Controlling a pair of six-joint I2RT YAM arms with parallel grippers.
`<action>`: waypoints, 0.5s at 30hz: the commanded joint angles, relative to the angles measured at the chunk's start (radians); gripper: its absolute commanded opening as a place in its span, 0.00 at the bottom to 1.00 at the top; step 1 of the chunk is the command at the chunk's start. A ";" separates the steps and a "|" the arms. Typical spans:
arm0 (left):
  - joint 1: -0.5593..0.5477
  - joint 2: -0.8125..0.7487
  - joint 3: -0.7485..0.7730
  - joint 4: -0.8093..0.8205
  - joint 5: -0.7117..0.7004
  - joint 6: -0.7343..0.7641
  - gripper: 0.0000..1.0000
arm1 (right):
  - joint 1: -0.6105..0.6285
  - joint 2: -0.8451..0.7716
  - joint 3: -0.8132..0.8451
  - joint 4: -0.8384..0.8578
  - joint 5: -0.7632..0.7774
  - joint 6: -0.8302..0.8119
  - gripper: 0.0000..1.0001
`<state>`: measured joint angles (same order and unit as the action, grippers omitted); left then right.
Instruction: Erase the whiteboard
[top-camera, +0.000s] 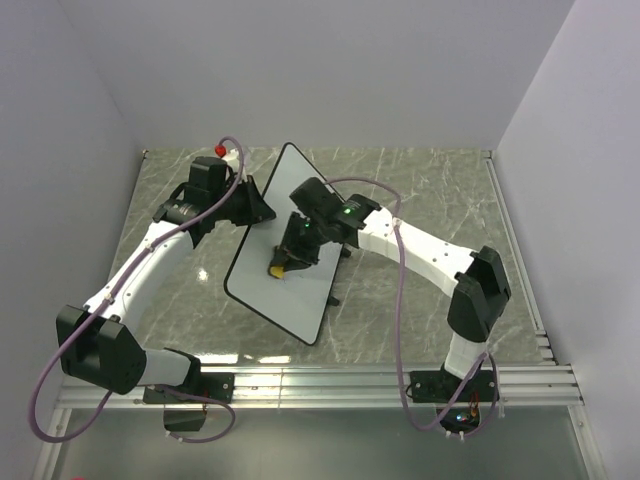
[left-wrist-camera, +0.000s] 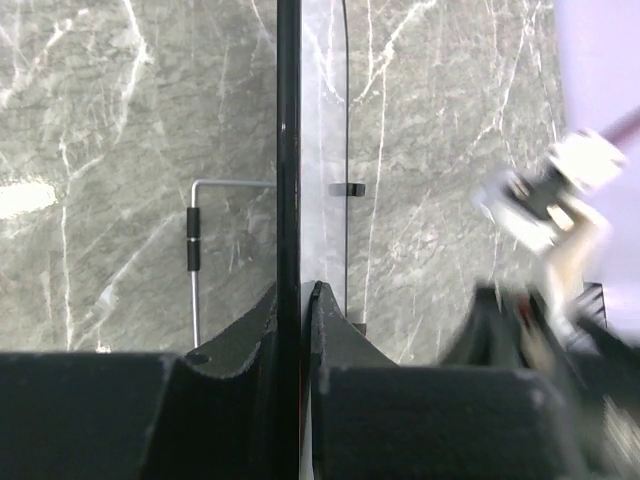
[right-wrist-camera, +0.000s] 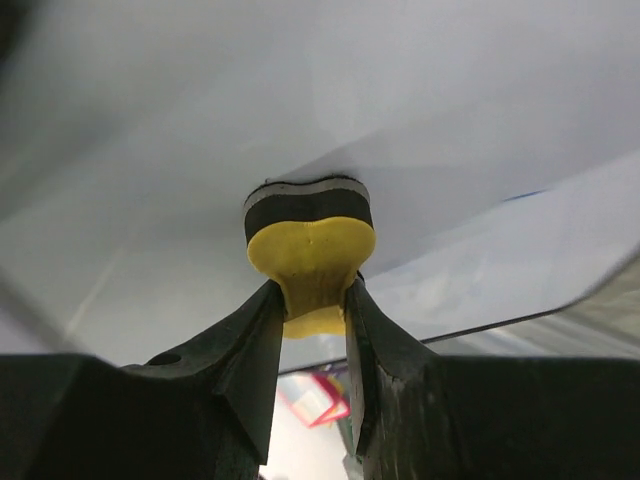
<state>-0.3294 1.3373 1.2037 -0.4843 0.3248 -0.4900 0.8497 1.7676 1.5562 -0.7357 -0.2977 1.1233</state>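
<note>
The whiteboard (top-camera: 280, 270) is tilted up off the table, white with a thin black rim. My left gripper (top-camera: 255, 205) is shut on its upper left edge; in the left wrist view the black rim (left-wrist-camera: 288, 150) runs edge-on between the fingers of that gripper (left-wrist-camera: 295, 300). My right gripper (top-camera: 285, 258) is shut on a small yellow eraser (top-camera: 275, 268) and presses its dark felt side against the board face (right-wrist-camera: 200, 120). In the right wrist view the eraser (right-wrist-camera: 311, 245) sits pinched between the fingers of that gripper (right-wrist-camera: 312, 300). A faint blue mark (right-wrist-camera: 525, 196) shows at the right.
A small red piece on my left arm's wrist shows over the back left of the marble table (top-camera: 430, 200). The board's wire stand (left-wrist-camera: 195, 260) hangs below it. White walls close in the back and sides; a metal rail (top-camera: 330, 385) runs along the near edge.
</note>
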 joint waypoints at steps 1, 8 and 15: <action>-0.068 0.002 -0.013 -0.014 0.036 0.099 0.00 | 0.114 0.047 0.137 0.147 -0.081 0.089 0.00; -0.068 -0.001 -0.020 -0.025 0.031 0.094 0.00 | 0.135 0.004 0.004 0.163 -0.035 0.090 0.00; -0.068 0.000 -0.001 -0.054 0.030 0.094 0.00 | 0.094 -0.065 -0.299 0.269 -0.001 0.113 0.00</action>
<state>-0.3412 1.3369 1.2037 -0.4778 0.3683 -0.4564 0.9604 1.6699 1.3937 -0.5209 -0.3553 1.2144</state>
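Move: The whiteboard's near edge, where the right hand is taking the eraser it already holds against the board, runs about 9 cm straight back from that hand and roughly 4 cm lower. The board's near-left corner is some 10 cm left, 4 cm back and 6 cm higher; leftover blue marks lie about 5 cm right, level fore and aft, 6 cm lower. From the left hand, which pinches the raised left edge, that near-edge spot is about 21 cm back, 1 cm right and 9 cm down. Over the tilted whiteboard's face the eraser is wiped towards the near edge by the right hand: back about 5 cm in all, first also climbing some 5 cm up and left with the slope, then curving down and slightly right. The right wrist rolls about 10 degrees, its left side rising, with the eraser still pinched; the left hand keeps its pinch on the board's edge, easing about 1 cm right and back. ##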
